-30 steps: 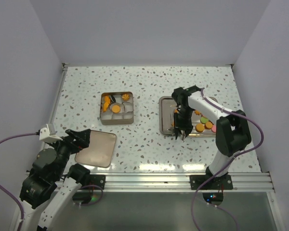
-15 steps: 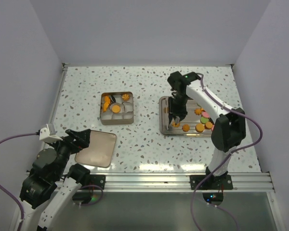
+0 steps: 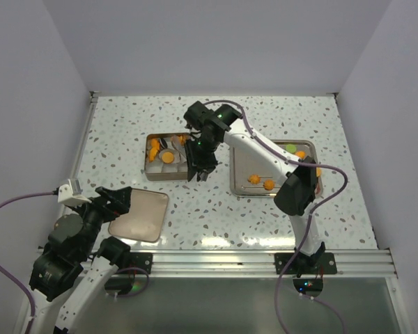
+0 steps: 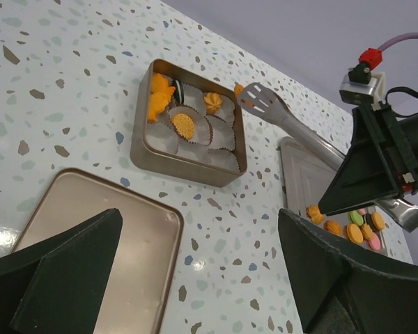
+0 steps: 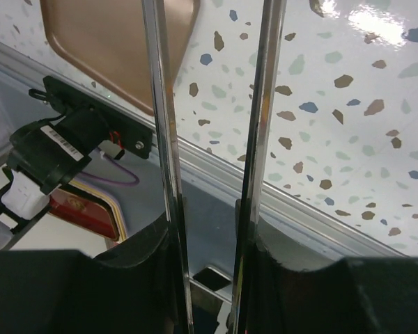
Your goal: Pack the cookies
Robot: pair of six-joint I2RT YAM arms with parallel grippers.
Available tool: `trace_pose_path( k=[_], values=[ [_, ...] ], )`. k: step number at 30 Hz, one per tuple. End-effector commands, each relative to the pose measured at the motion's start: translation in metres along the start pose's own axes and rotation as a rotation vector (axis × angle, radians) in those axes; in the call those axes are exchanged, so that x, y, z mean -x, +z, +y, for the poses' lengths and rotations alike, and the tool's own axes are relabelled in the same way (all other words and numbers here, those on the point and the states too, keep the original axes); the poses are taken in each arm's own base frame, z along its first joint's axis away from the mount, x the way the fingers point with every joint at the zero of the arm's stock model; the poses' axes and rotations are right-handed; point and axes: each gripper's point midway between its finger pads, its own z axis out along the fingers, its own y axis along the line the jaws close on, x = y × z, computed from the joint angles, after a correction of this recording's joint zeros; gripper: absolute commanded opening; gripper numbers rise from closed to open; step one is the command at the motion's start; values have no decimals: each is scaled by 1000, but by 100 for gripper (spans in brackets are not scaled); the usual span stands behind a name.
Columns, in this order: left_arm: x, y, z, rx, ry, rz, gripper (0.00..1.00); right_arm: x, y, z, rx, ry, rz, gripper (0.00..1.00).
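Orange cookies lie on the steel tray, and in the left wrist view they show with pink and green ones on that tray. More cookies sit in white paper cups inside the square tin, whose rim shows from above. My right gripper hangs by the tin's right side, shut on metal tongs. An orange cookie shows at the tongs' slotted head. The tongs' two arms run between my right gripper. My left gripper stands open near the table's front left.
The copper-coloured tin lid lies flat at the front left, just under my left fingers. The table's metal front rail and the left arm's base show in the right wrist view. White walls stand on three sides.
The right arm has swung left with the tongs, from over the steel tray to the right side of the tin. The left arm has not moved.
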Motion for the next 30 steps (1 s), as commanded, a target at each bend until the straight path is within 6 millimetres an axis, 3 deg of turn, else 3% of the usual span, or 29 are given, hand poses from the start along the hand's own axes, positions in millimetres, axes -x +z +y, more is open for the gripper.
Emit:
trace_pose_path(
  k=[1,8,19,30],
  values=[
    [8,2,-4,-14,2,-34,100,-10,-2,8,13,45,70,25],
    [10,0,-2,-10,-9,-46,100,-17,25,-5,-15,66,122,23],
    [10,0,-2,-9,-12,-47,100,-23,40,-18,-56,71,158,29],
    [10,-1,-2,-11,-11,-48,100,-12,53,-15,-49,89,146,32]
  ],
)
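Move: The right-middle cup of the box, where the cookie held in the tongs is being taken, lies about 11 cm ahead, 6 cm left and 16 cm below the right hand. The plain round cookie sits some 5 cm left of that cup, the orange swirl cookie about 6 cm beyond it, and the black sandwich cookie roughly 7 cm left and 5 cm farther out. From the left hand that cup is about 21 cm ahead, 15 cm right and 22 cm below. The orange cookie in the tongs' head is lowered from above the box's right rear part down into the box, at the right-middle cup. The right hand sinks about 6 cm, quickly at first, almost pausing, then a little more, and tips the tongs' head down some 10 degrees. The fingers keep their hold on the tongs. ##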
